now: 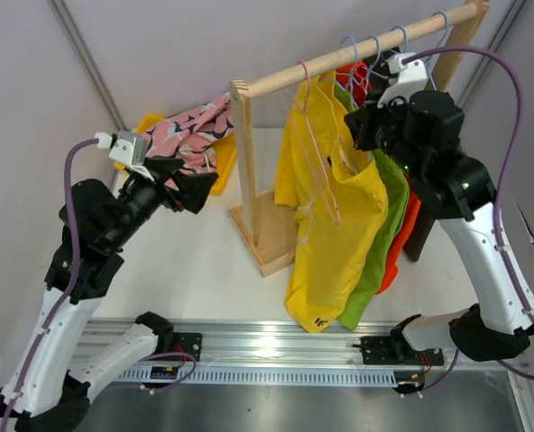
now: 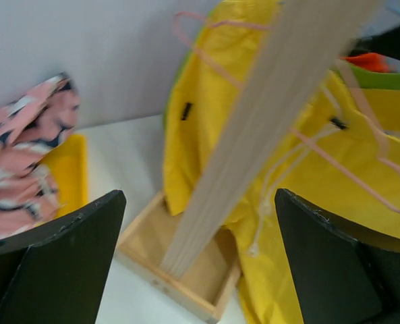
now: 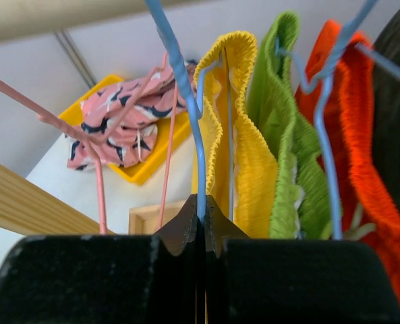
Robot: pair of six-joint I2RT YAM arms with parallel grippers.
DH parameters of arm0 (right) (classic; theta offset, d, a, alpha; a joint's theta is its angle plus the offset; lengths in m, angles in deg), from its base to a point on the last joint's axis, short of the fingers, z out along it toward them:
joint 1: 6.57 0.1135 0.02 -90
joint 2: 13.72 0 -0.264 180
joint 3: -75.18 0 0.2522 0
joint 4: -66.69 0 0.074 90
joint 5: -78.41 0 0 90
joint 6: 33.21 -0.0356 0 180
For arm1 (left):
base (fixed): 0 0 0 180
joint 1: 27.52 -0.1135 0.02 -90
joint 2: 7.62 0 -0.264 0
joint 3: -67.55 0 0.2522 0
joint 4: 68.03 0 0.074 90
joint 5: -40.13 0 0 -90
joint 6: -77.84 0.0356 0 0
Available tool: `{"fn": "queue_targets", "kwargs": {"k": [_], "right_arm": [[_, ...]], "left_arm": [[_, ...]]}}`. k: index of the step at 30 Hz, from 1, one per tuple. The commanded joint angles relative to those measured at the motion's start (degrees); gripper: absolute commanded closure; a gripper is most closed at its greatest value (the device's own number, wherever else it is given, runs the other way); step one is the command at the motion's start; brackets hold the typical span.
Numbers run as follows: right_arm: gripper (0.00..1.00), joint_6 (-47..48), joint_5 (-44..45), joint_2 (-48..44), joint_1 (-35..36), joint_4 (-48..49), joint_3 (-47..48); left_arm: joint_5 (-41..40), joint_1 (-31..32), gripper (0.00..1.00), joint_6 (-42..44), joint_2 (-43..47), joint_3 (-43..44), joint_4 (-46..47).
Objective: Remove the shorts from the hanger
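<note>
Yellow shorts (image 1: 330, 234), lime green shorts (image 1: 384, 225) and orange shorts (image 1: 402, 234) hang from blue hangers on the wooden rod (image 1: 357, 54). A dark pair (image 1: 420, 238) hangs behind them. My right gripper (image 1: 361, 126) is up at the rod, and the right wrist view shows it (image 3: 203, 202) shut on the blue hanger wire (image 3: 198, 162) beside the yellow waistband (image 3: 237, 135). A bare pink hanger (image 1: 321, 153) lies against the yellow shorts. Pink patterned shorts (image 1: 190, 135) rest in a yellow tray (image 1: 226, 166). My left gripper (image 1: 190, 184) is open and holds nothing, left of the rack post (image 2: 253, 135).
The rack's wooden post (image 1: 244, 162) rises from a box-shaped base (image 1: 267, 243) in the middle of the white table. A second post (image 1: 456, 45) stands at the far right. Grey walls close in behind and to the left. The arms' metal rail (image 1: 276, 346) runs along the near edge.
</note>
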Motion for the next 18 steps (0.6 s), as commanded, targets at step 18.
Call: {"fn": "queue_targets", "kwargs": {"k": [18], "right_arm": [[1.0,-9.8,6.9,-13.2,1.3,-3.1,1.7]], "left_arm": [[-23.0,62.0,0.01,8.0,-31.9,21.1,8.1]]}}
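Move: The right hand already grips the blue hanger; its yellow shorts hang roughly 2 cm ahead, 5 cm left and 22 cm below (their middle). The rail runs about 7 cm straight ahead and 8 cm above, the empty pink hanger some 9 cm left and 2 cm ahead. From the open left hand the shorts' middle lies about 10 cm ahead, 24 cm right and 17 cm lower, the rack's near post 11 cm ahead and 8 cm right. Keeping its pinch on the blue hanger, the right hand draws it back about 7 cm, away from the rail, while moving right and up some 5 cm, rolling a little left side up. The left hand, fingers wide open, sweeps rightward and back some 30 cm in all, rising slightly then sinking, and turns about 40 degrees clockwise to come in front of the yellow shorts. ##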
